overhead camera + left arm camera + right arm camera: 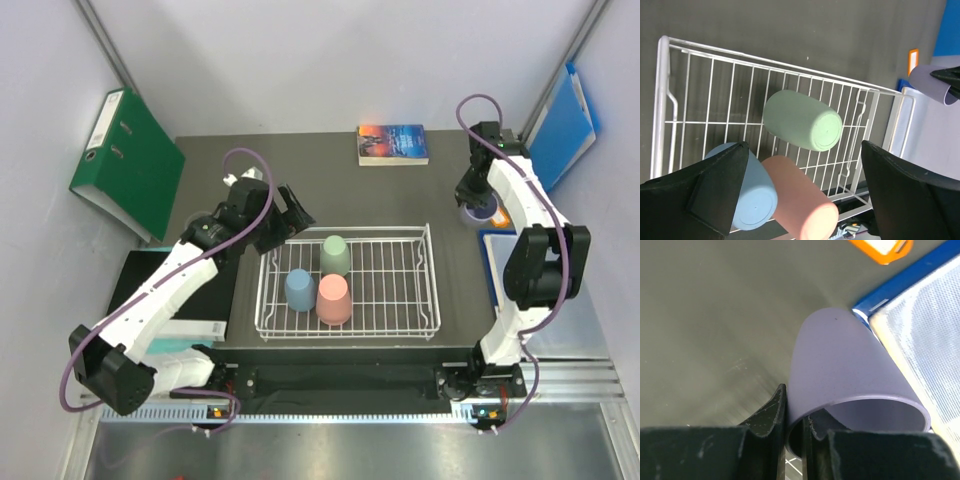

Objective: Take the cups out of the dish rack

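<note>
The white wire dish rack [400,300] sits mid-table with three upside-down cups at its left: sage green [335,255], light blue [299,290] and salmon pink [333,299]. They also show in the left wrist view: green [802,120], blue [752,197], pink [805,200], on the rack [705,90]. My left gripper [295,212] is open, above the rack's back left corner. My right gripper [478,205] is shut on the rim of the lavender cup [845,370], one finger inside, at the table's right side. The lavender cup also shows far right [932,82]. No glass cups show.
A book [393,144] lies at the table's back edge. A green binder [130,165] leans at the back left. A blue folder stands at the back right. A blue-edged pad [925,340] and an orange item [882,249] lie near the lavender cup.
</note>
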{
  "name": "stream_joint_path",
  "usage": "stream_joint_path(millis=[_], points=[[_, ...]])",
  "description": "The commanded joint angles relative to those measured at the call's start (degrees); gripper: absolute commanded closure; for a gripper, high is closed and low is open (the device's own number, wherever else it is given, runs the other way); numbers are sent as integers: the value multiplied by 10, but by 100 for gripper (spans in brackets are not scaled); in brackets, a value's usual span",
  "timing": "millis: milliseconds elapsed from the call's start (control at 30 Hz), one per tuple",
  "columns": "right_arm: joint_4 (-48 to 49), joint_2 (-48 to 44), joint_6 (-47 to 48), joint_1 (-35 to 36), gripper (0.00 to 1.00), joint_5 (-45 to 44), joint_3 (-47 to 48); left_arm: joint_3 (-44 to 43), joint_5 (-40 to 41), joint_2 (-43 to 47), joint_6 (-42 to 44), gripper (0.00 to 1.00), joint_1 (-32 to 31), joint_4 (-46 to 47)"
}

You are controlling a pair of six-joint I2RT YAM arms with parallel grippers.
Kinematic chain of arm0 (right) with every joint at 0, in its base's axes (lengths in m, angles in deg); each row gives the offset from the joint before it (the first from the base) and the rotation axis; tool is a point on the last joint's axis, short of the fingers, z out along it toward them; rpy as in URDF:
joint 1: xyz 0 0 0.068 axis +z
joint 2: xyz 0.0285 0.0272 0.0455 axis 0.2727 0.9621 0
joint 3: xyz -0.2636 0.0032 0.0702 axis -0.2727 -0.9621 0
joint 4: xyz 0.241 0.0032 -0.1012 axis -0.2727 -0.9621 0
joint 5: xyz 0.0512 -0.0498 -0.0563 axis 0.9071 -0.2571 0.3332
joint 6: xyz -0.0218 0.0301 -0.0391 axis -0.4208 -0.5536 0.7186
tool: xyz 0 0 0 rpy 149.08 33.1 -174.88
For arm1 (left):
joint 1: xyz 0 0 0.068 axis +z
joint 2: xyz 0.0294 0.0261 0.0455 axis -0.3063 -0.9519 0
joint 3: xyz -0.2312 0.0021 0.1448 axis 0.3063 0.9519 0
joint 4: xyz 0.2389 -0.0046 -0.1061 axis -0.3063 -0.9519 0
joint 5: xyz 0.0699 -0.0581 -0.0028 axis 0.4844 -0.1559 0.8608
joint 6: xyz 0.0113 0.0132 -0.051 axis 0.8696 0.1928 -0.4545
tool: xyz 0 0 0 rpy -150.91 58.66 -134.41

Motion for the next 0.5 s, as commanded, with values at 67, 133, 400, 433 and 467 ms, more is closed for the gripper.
stream_joint_path(millis=[67, 133, 400, 433, 467], points=[[5, 62, 27, 2, 100, 26, 62, -15, 13, 6, 22, 2, 1, -15], [9, 82, 29, 3, 100, 27, 70, -18, 11, -2, 23, 2, 1, -15], [0, 155, 30, 3, 99, 44, 113, -32, 9, -31, 25, 3, 1, -18], [3, 159, 30, 3, 98, 44, 113, -33, 9, -34, 25, 3, 1, -19], [3, 161, 33, 2, 96, 48, 115, -33, 10, -36, 26, 2, 1, -19]])
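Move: The right hand already holds the purple cup by its rim; the bare counter spot it heads for is about 5 cm ahead, 1 cm left and some 17 cm below. Level with that spot, the orange tag lies about 11 cm to the hand's right; the blue tray's far-left corner is 8 cm right, straight across from the hand. The green cup sits roughly 4 cm ahead of the open left hand, 8 cm right and 14 cm below. Still pinching the purple cup, the right hand lowers it about 6 cm towards the counter, easing some 3.5 cm forward. ##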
